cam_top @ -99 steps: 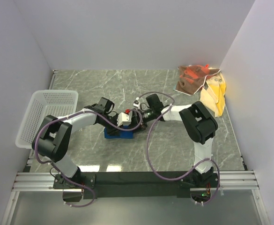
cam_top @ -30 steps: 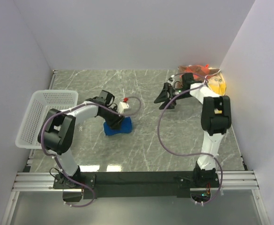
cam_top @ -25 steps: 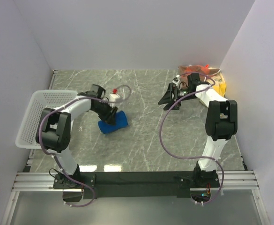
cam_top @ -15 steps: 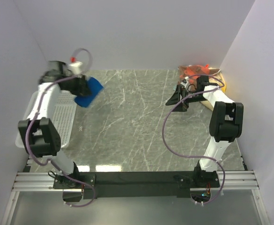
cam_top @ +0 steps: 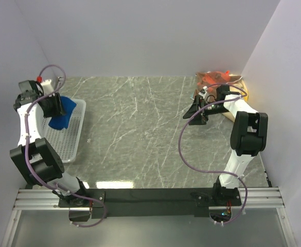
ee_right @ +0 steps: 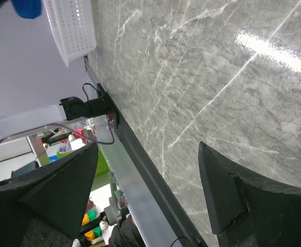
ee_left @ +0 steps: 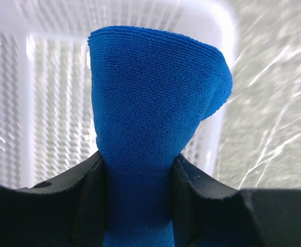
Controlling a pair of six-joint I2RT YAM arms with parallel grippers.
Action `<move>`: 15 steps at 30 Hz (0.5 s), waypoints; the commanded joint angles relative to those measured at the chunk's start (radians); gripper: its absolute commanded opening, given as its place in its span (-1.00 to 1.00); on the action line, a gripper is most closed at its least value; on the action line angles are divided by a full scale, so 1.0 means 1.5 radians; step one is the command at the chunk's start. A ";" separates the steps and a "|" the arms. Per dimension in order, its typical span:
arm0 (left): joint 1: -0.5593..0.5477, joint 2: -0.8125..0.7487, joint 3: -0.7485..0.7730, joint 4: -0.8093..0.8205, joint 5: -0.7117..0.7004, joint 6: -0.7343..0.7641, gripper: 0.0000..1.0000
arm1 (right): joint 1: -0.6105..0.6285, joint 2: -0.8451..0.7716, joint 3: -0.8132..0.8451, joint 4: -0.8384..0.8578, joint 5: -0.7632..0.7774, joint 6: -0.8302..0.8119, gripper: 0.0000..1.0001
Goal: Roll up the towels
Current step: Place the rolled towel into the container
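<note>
The rolled blue towel (cam_top: 63,116) hangs over the white basket (cam_top: 70,146) at the far left, with my left gripper (cam_top: 56,107) shut on it. The left wrist view has the blue towel (ee_left: 150,98) bulging up from between the two black fingers (ee_left: 91,195), over the basket's mesh (ee_left: 47,134). At the back right lie the brown-and-orange towel (cam_top: 212,78) and the yellow towel (cam_top: 241,91), partly hidden by my right arm. My right gripper (cam_top: 194,113) hovers open just left of them, holding nothing (ee_right: 147,190).
The basket (ee_right: 70,31) stands along the left wall. White walls close in the left, back and right sides. The grey marble table (cam_top: 145,134) lies between the two arms. A metal rail (cam_top: 150,196) runs along the near edge.
My left arm has carried the blue towel from the table's middle left up and over to the basket. My right arm has drawn back towards the towels at the back right, still open.
</note>
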 commanded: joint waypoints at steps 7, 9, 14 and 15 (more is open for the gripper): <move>-0.001 0.008 -0.092 0.113 -0.077 -0.089 -0.99 | -0.002 -0.015 0.003 -0.021 -0.021 -0.023 0.68; 0.000 0.032 -0.093 0.131 -0.086 -0.096 -0.99 | -0.002 -0.012 0.006 -0.027 -0.021 -0.027 0.68; -0.002 0.074 -0.098 0.156 -0.091 -0.127 -0.99 | -0.002 -0.006 0.007 -0.027 -0.024 -0.024 0.68; -0.002 0.087 -0.098 0.161 -0.087 -0.131 -0.99 | -0.002 -0.005 0.006 -0.026 -0.024 -0.025 0.68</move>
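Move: My left hand already holds the rolled blue towel over the white container. The container's middle lies about 16 cm below my left hand, some 4 cm back and 2 cm to the left. Its far rim is around 9 cm ahead, straight out, and its right rim about 11 cm to the right, level with the hand; both rims are roughly 12 cm down. From my idle right hand the container's middle is some 58 cm left, level front to back, 10 cm lower. I lower the rolled towel about 7 cm with my left hand, down into the container. On the way I draw back a little, come forward again and ease about 2 cm left, turning the wrist some 10 degrees counter-clockwise and tipping the fingers slightly further down. My fingers keep their pinch on the towel throughout. ##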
